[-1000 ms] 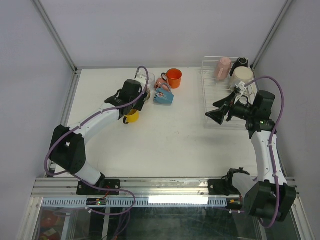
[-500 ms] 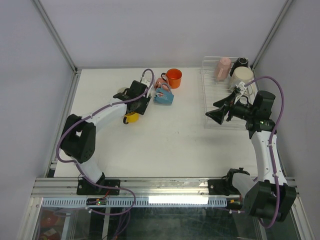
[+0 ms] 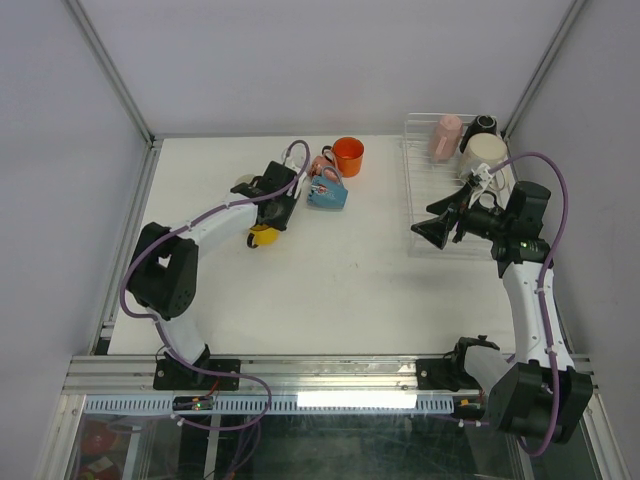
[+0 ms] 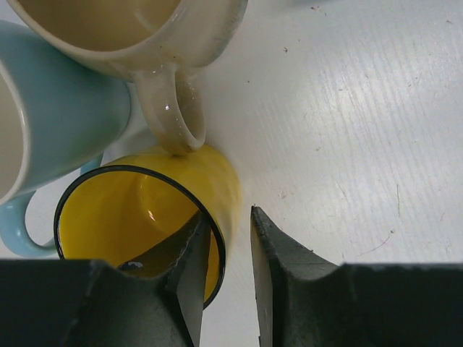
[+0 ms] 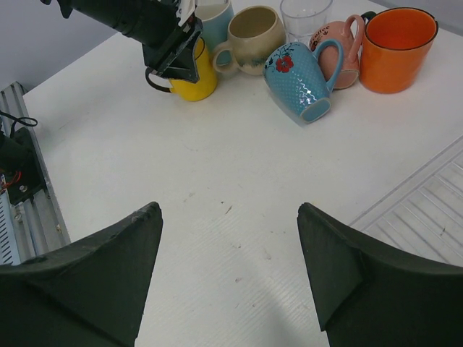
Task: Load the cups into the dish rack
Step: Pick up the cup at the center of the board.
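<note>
My left gripper (image 3: 272, 222) (image 4: 227, 217) is open only narrowly and straddles the wall of the yellow mug (image 3: 262, 236) (image 4: 130, 210), one finger inside, one outside with a thin gap. The mug stands on the table beside a beige mug (image 4: 145, 29) and a light blue mug (image 4: 58, 108). A patterned blue mug (image 3: 327, 192), a pink mug (image 3: 322, 167), an orange mug (image 3: 348, 156) and a clear tumbler (image 5: 304, 13) sit further right. My right gripper (image 3: 428, 226) (image 5: 230, 217) is open wide and empty, above the dish rack's left edge (image 3: 440, 200).
The rack at the back right holds a pink cup (image 3: 445, 137), a black cup (image 3: 483, 126) and a beige cup (image 3: 486, 150) at its far end. The enclosure's walls close in the back and sides.
My left arm swung its elbow back and settled its gripper down over the yellow mug's rim. The right arm has not moved.
</note>
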{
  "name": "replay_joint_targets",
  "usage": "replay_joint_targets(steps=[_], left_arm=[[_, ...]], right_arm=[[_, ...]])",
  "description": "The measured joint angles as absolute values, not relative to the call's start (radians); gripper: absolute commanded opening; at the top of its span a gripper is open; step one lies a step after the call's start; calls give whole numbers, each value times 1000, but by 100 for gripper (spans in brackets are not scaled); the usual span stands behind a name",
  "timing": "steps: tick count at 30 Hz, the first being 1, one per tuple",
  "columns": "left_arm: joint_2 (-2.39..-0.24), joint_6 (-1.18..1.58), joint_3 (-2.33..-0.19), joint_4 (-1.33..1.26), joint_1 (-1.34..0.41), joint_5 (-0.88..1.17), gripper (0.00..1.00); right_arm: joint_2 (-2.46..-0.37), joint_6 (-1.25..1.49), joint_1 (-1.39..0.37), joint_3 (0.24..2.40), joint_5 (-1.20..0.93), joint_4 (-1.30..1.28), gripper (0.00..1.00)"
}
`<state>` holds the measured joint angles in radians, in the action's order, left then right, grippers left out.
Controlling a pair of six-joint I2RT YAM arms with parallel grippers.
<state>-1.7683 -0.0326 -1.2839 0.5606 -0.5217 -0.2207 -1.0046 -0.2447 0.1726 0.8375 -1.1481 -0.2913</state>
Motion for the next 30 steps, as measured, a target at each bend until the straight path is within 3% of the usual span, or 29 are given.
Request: replay_joint_targets(steps=[8, 30], left_arm=[[-1773, -23, -1286, 580, -522, -190, 0], [-1698, -19, -1290, 612, -522, 29, 0]], right_arm=[[-1005, -241, 173, 838, -1148, -289, 78], [-1012, -234, 173, 838, -1163, -280, 78]])
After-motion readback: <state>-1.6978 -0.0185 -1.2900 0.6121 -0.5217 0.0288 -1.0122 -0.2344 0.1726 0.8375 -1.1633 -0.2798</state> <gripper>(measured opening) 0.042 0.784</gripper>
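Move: The yellow cup stands with its right rear rim between the left hand's open fingertips; its middle is about 3 cm left, 2 cm ahead and 4 cm below. At similar height, the beige mug is some 9 cm ahead and 1 cm left, the pale blue mug 8 cm ahead and 7 cm left, the blue flowered mug 8 cm ahead and 9 cm right. From the right hand, the yellow cup lies roughly 29 cm left, 11 cm ahead and 20 cm below. The yellow cup's wall gets pinched at the right rear of its rim, one finger of the left hand inside and the other outside, as the hand eases slightly back and right. Once shut, the hand draws the cup rightward and back, some 4 cm in all and away from the beige and pale blue mugs, then rises about 2 cm, its left side tipping down roughly 10 degrees. ##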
